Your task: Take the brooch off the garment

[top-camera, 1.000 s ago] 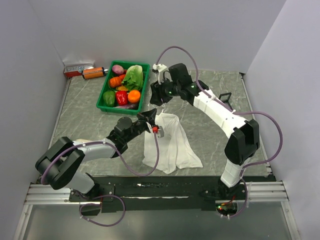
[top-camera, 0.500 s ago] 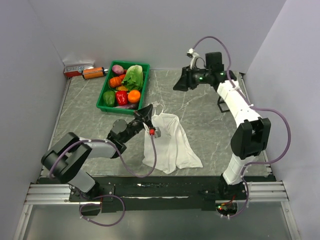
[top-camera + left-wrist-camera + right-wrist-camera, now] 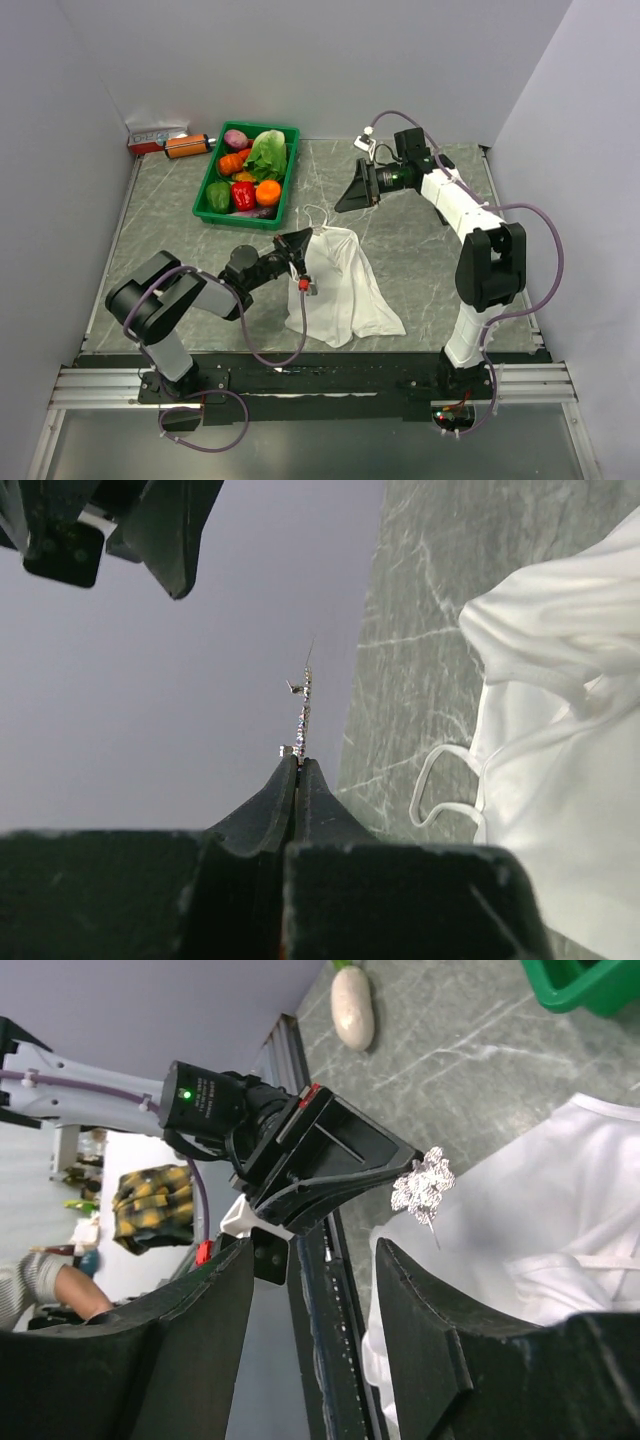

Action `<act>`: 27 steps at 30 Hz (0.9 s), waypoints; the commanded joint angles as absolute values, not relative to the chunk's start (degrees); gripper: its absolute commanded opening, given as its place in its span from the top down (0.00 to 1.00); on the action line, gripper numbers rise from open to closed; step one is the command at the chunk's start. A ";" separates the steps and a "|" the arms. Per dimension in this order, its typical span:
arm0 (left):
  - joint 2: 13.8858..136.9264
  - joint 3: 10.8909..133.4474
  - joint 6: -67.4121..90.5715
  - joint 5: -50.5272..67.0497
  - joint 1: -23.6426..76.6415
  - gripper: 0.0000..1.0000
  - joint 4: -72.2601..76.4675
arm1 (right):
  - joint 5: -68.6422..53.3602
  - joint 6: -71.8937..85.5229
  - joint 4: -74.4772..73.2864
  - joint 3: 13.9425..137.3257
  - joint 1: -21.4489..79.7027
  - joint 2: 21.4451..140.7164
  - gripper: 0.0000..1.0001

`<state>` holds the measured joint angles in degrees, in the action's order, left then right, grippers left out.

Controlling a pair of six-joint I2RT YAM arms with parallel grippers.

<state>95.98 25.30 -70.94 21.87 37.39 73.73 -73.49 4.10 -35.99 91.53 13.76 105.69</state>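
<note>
The brooch, a small silver sparkling ornament with a bare pin, sticks out of the closed fingertips of my left gripper. In the left wrist view the brooch appears edge-on and apart from the cloth. The garment, a white strappy top, lies crumpled on the table to the right of and below that gripper. Its folds fill the right side of both wrist views. My right gripper hangs open in the air behind the garment, facing the left gripper. Nothing is between its fingers.
A green basket of vegetables stands at the back left. An orange can and a small box lie to the left of it by the wall. A white oval lump lies on the marbled tabletop. Walls close in the left, back and right sides.
The right arm swung from above the garment's top to the back right. It then came partway back, its gripper open throughout. The left gripper stayed shut and shifted slightly.
</note>
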 commanded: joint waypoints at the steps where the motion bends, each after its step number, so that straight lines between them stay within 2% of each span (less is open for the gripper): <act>1: 98.26 27.16 -70.40 27.16 37.88 0.99 100.54 | -70.76 2.63 -36.39 92.11 14.50 106.61 0.42; 6: 99.58 28.21 -69.96 28.83 38.32 0.99 103.62 | -66.89 0.53 -39.90 96.15 16.00 110.74 0.49; 27: 100.81 28.48 -69.79 28.04 38.58 0.99 106.52 | -60.03 -1.76 -40.87 98.43 19.69 116.45 0.43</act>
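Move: My left fingers already hold the brooch, its middle roughly 2 cm right of and 1 cm ahead of that hand. From my open right hand it lies about 7 cm left, 6 cm down and 1 cm back; that puts my right fingers some 9 cm right, 2 cm ahead and 6 cm above the left hand. The white garment's middle is 5 cm back from my right hand, straight below by some 21 cm. I sink my right hand about 7.5 cm and ease it 3 cm left, fingers staying open and tipping some 10 degrees farther down, to bring the fingertips to the brooch. Early on, my left hand keeps its pinch and shifts 2 cm right and slightly down towards the right one, turning a little clockwise, then holds still. ##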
